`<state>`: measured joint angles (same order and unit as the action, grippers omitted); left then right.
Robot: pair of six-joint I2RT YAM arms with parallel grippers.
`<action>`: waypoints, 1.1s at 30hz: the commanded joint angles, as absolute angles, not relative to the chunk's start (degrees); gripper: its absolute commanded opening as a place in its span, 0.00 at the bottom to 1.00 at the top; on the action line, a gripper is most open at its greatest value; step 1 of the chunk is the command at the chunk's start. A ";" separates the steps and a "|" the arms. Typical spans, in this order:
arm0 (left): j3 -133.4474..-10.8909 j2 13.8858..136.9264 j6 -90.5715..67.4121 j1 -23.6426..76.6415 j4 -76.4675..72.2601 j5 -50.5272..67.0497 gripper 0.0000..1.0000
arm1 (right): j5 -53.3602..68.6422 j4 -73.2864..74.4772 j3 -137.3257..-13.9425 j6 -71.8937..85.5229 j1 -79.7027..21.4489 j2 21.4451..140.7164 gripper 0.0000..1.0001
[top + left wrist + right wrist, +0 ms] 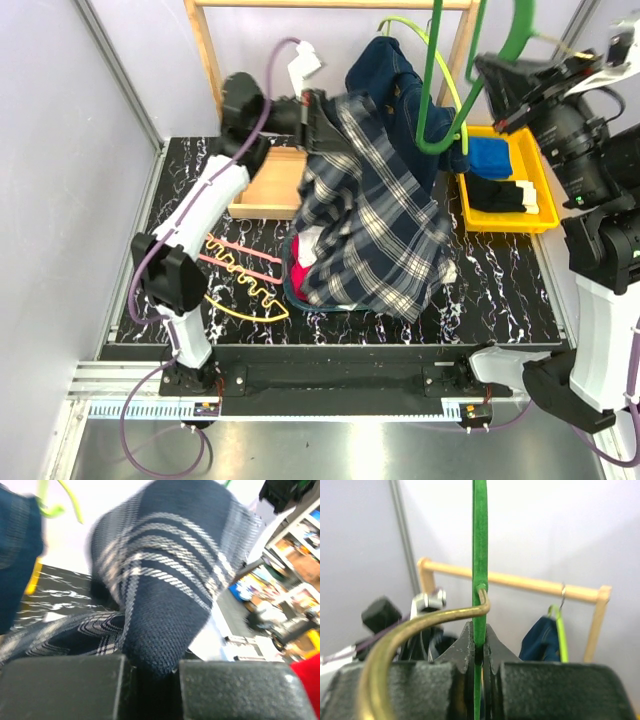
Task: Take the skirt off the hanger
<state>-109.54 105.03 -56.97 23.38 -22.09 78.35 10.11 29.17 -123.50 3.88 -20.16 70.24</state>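
Note:
The plaid skirt (375, 215) drapes from a raised corner down over a basket of clothes on the black marbled table (500, 290). My left gripper (318, 118) is shut on that raised corner, and in the left wrist view a fold of the skirt (165, 595) is pinched where the gripper (155, 680) meets. The dark green hanger (431, 95) hangs upright beside the skirt's upper right edge, and I cannot tell whether the two still touch. My right gripper (498, 78) is shut on the hanger. The right wrist view shows the hanger (480, 550) clamped edge-on in the gripper (480, 650), with its brass hook (415, 625) curving left.
A wooden rack (210, 60) stands at the back with a denim garment (395, 75) on a lime-green hanger (410, 28). On the table are a yellow bin (545, 195) with folded cloth, a wooden tray (268, 190), a red garment (300, 278) under the skirt, and pink and yellow hangers (240, 275).

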 commanded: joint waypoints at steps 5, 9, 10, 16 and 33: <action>-102.58 108.54 -38.80 28.65 -5.76 76.21 0.00 | 4.66 19.25 -130.25 0.35 -20.04 71.81 0.00; -99.33 109.42 -9.84 29.35 22.08 70.06 0.00 | 3.69 21.70 -130.43 -1.13 -20.04 70.23 0.00; -98.71 109.42 -6.36 29.70 24.58 68.13 0.00 | 3.60 22.14 -130.52 -1.49 -20.04 70.05 0.00; -101.23 112.32 9.82 30.50 36.10 48.43 0.00 | 2.55 26.54 -133.33 -2.55 -20.04 70.49 0.00; -91.56 113.82 41.51 38.24 63.46 28.13 0.99 | 2.37 29.00 -131.66 -2.64 -20.04 71.02 0.00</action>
<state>-91.11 113.49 38.20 39.38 55.81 33.95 3.46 29.85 -131.81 -1.72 -20.16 70.48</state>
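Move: My left hand has the plaid skirt pinched high up; the clothes tub it goes to lies about 42 cm below, some 5 cm back and 5 cm to the right. The loose hangers on the table lie about 20 cm to that hand's left, 5 cm back and 46 cm down; the denim garment hangs roughly 12 cm ahead, 9 cm right and 10 cm lower. From my right hand the tub is about 14 cm left, 1 cm ahead, 62 cm down. I lower the plaid skirt into the tub with my left hand, swinging down nearly 40 cm, drawing back about 5 cm late on and rolling the fingers from pointing right to well downward, some 60 degrees; only at the bottom do they open wide. My right hand keeps its pinch on the empty green hanger, rises about 5 cm and eases back and right. ##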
